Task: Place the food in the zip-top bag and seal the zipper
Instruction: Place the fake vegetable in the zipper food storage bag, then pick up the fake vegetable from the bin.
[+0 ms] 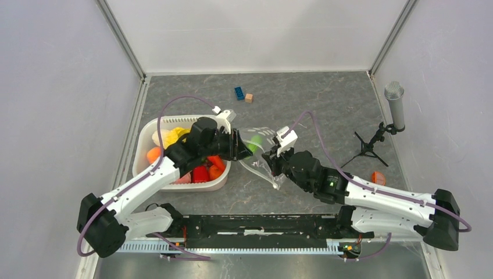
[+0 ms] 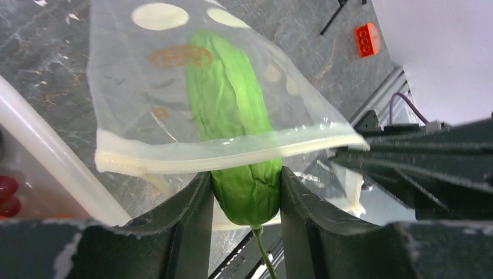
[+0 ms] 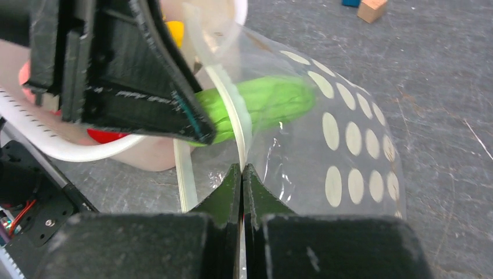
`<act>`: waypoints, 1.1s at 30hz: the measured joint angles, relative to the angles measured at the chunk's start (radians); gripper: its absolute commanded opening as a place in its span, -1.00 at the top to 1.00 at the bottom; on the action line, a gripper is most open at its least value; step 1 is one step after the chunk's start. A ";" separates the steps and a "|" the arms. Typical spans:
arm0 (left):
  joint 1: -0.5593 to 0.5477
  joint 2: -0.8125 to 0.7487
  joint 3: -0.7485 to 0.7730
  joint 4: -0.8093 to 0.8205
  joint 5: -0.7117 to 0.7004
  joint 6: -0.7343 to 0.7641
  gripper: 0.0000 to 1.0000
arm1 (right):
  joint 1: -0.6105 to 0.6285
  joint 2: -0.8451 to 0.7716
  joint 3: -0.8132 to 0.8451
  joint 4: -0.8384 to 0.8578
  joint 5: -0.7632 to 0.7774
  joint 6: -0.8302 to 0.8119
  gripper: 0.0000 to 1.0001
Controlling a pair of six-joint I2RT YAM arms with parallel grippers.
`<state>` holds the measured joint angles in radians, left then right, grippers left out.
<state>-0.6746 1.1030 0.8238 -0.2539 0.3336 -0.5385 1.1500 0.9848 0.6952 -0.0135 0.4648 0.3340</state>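
My left gripper (image 2: 246, 180) is shut on a long green food piece (image 2: 232, 116), whose far end sits inside the mouth of the zip-top bag (image 2: 134, 75). The top view shows this grip (image 1: 238, 145) just right of the white basket (image 1: 152, 125). The transparent dotted bag (image 1: 261, 157) hangs between the two arms above the table. My right gripper (image 3: 242, 168) is shut on the bag's mouth edge, pinching the zipper (image 3: 229, 99) strip and holding the mouth apart. More food lies in the basket: a yellow piece (image 1: 168, 138), an orange one (image 1: 153, 154) and red ones (image 1: 200, 173).
A blue brick (image 1: 239, 93) and a small wooden cube (image 1: 249, 97) lie at the back of the table. A microphone on a tripod (image 1: 395, 104) stands at the right. An orange toy piece (image 1: 378, 177) lies beside my right arm.
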 measured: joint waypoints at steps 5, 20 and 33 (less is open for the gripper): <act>-0.002 0.069 0.118 -0.109 -0.091 0.000 0.62 | 0.011 -0.004 -0.019 0.045 -0.029 -0.018 1.00; -0.073 0.127 0.168 -0.168 -0.010 0.032 -0.63 | 0.033 -0.086 -0.115 0.052 0.256 0.069 1.00; -0.071 -0.253 0.089 -0.151 -0.315 0.071 -0.96 | -0.034 -0.192 -0.133 0.063 0.248 0.160 1.00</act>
<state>-0.7452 0.8501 0.9131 -0.4053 0.0185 -0.4679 1.1160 0.7933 0.5625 0.0490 0.7124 0.4938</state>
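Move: The left hand still pinches the green cucumber by its stem end, the cucumber's middle some 4 cm to the right, 2 cm ahead and 3 cm lower. The bag's middle is about 6 cm to the right of that hand, 2 cm ahead and 5 cm below; the tub's middle is roughly 24 cm left, level fore and aft, 12 cm down. From the right hand, shut on the bag's rim, the cucumber's middle lies about 4 cm left, 4 cm ahead and 2 cm below. The left hand eases the cucumber 2 cm forward at the bag's mouth, sinks about 3 cm while drawing back and slightly right, then opens wide, lets go and rises some 10 cm, swinging left towards the tub as its fingers tip up. The right hand keeps its pinch on the rim, carrying the bag about 6 cm right and turning nearly 20 degrees clockwise. ##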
